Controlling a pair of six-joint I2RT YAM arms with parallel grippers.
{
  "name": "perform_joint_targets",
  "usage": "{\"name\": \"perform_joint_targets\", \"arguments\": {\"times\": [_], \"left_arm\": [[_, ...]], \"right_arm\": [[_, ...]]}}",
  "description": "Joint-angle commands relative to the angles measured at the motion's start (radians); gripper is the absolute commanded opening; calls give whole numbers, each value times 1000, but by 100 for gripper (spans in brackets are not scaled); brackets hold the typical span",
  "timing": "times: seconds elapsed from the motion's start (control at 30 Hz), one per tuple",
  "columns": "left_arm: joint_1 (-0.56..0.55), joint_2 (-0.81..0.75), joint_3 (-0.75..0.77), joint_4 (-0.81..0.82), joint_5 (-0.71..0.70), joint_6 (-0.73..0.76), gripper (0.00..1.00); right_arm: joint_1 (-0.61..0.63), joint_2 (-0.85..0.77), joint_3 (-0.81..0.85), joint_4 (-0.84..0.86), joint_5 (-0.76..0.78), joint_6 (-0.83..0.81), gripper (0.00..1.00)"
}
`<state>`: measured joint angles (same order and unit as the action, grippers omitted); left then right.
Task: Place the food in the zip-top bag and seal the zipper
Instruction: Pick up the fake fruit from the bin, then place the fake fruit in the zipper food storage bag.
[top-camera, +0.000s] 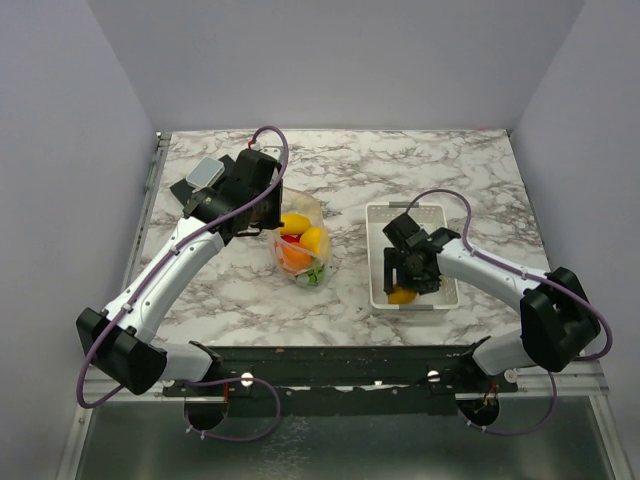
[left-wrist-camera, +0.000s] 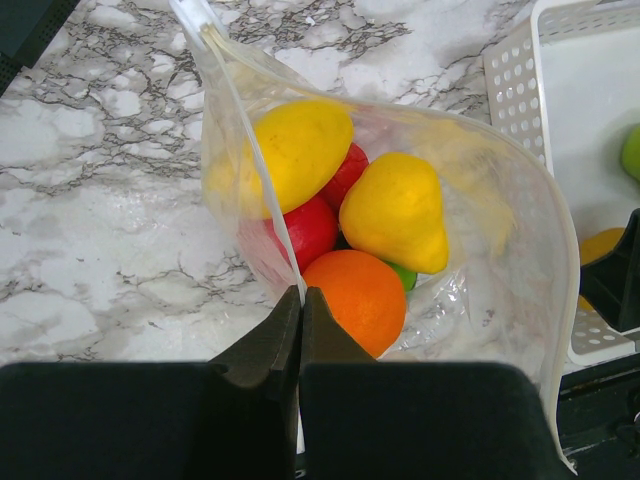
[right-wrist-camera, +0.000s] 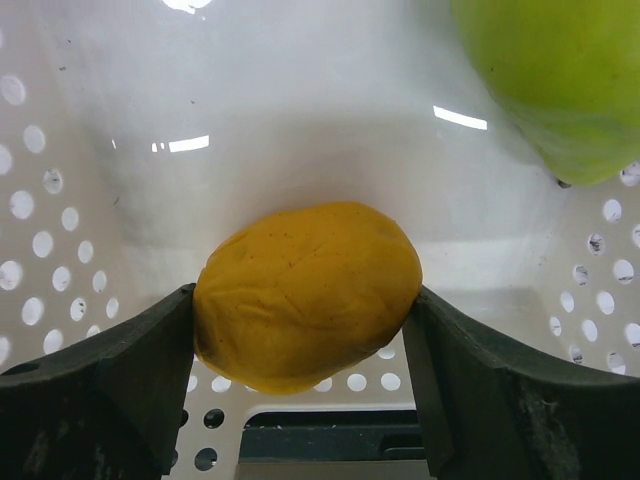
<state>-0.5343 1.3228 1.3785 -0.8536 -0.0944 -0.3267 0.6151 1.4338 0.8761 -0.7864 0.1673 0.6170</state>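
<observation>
The clear zip-top bag (top-camera: 300, 248) lies mid-table with its mouth held open. Inside it show a yellow lemon (left-wrist-camera: 295, 150), a yellow pear (left-wrist-camera: 395, 210), red fruit (left-wrist-camera: 310, 228), an orange (left-wrist-camera: 360, 298) and a bit of green. My left gripper (left-wrist-camera: 301, 300) is shut on the bag's mouth edge with the zipper strip (left-wrist-camera: 250, 150). My right gripper (right-wrist-camera: 305, 310) is down inside the white tray (top-camera: 378, 215), its fingers (right-wrist-camera: 120, 370) pressed on both sides of a yellow-orange fruit (right-wrist-camera: 305, 290), which also shows in the top view (top-camera: 402, 294). A green fruit (right-wrist-camera: 560, 80) lies further back in the tray.
The tray's perforated walls (right-wrist-camera: 40, 260) close in around the right gripper. The tray's corner (left-wrist-camera: 520, 80) stands just right of the bag. Grey walls bound the marble table (top-camera: 470, 170) on three sides.
</observation>
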Motion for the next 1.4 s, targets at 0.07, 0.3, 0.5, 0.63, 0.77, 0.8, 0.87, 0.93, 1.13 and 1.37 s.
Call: {"name": "perform_joint_targets", "arguments": {"times": [0.07,0.3,0.5,0.63,0.77,0.8,0.87,0.93,1.13,1.37], "left_arm": [[0,-9,-6,19,7,17,0],[0,-4,4,15,8,16,0],[0,4,12,16,15,14,0],[0,6,16,15,15,16,0],[0,8,21,15,16,18,0],[0,9,22,15,16,17,0],[0,9,22,14,15,19,0],[0,9,22,15,15,20,0],[0,7,26,15,15,20,0],[0,20,46,13,12,31,0]], "right_arm": [[-3,-11,56,-2,59,6,50],[-3,-57,135,-63,111,-9,45],[-4,-97,266,-124,118,-48,43],[-3,-115,345,-123,78,-102,43],[-3,-104,421,-116,50,-136,42],[-3,-97,443,-121,41,-145,42],[-3,-85,481,-117,16,-163,41],[-2,-82,508,-99,-13,-179,40],[15,-83,602,-24,-113,-253,40],[56,-47,711,21,-193,-353,40]]}}
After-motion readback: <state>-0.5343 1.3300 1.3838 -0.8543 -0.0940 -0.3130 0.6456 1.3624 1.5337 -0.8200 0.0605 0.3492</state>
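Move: The mango is already gripped in the right hand, low in the bin's near left corner. The open bag's mouth, where it is to go, lies some 23 cm to the left, 8 cm ahead and 10 cm higher. The green pear sits about 8 cm ahead and 7 cm to the right, level in height; the orange in the bag is roughly 26 cm left and 8 cm ahead. From the left hand, the bag's mouth is about 6 cm right, 1 cm back and 9 cm below. Upwards first and foremost, some 25 cm out of the bin, the right hand carries the mango, going forward about 9 cm on the way and then increasingly left, past the bin's left wall towards the open bag. The wrist tips the fingers forward and leftward by over 30 degrees and turns somewhat counter-clockwise, its grip on the mango unchanged. The left hand stays put, still pinching the bag's edge. ##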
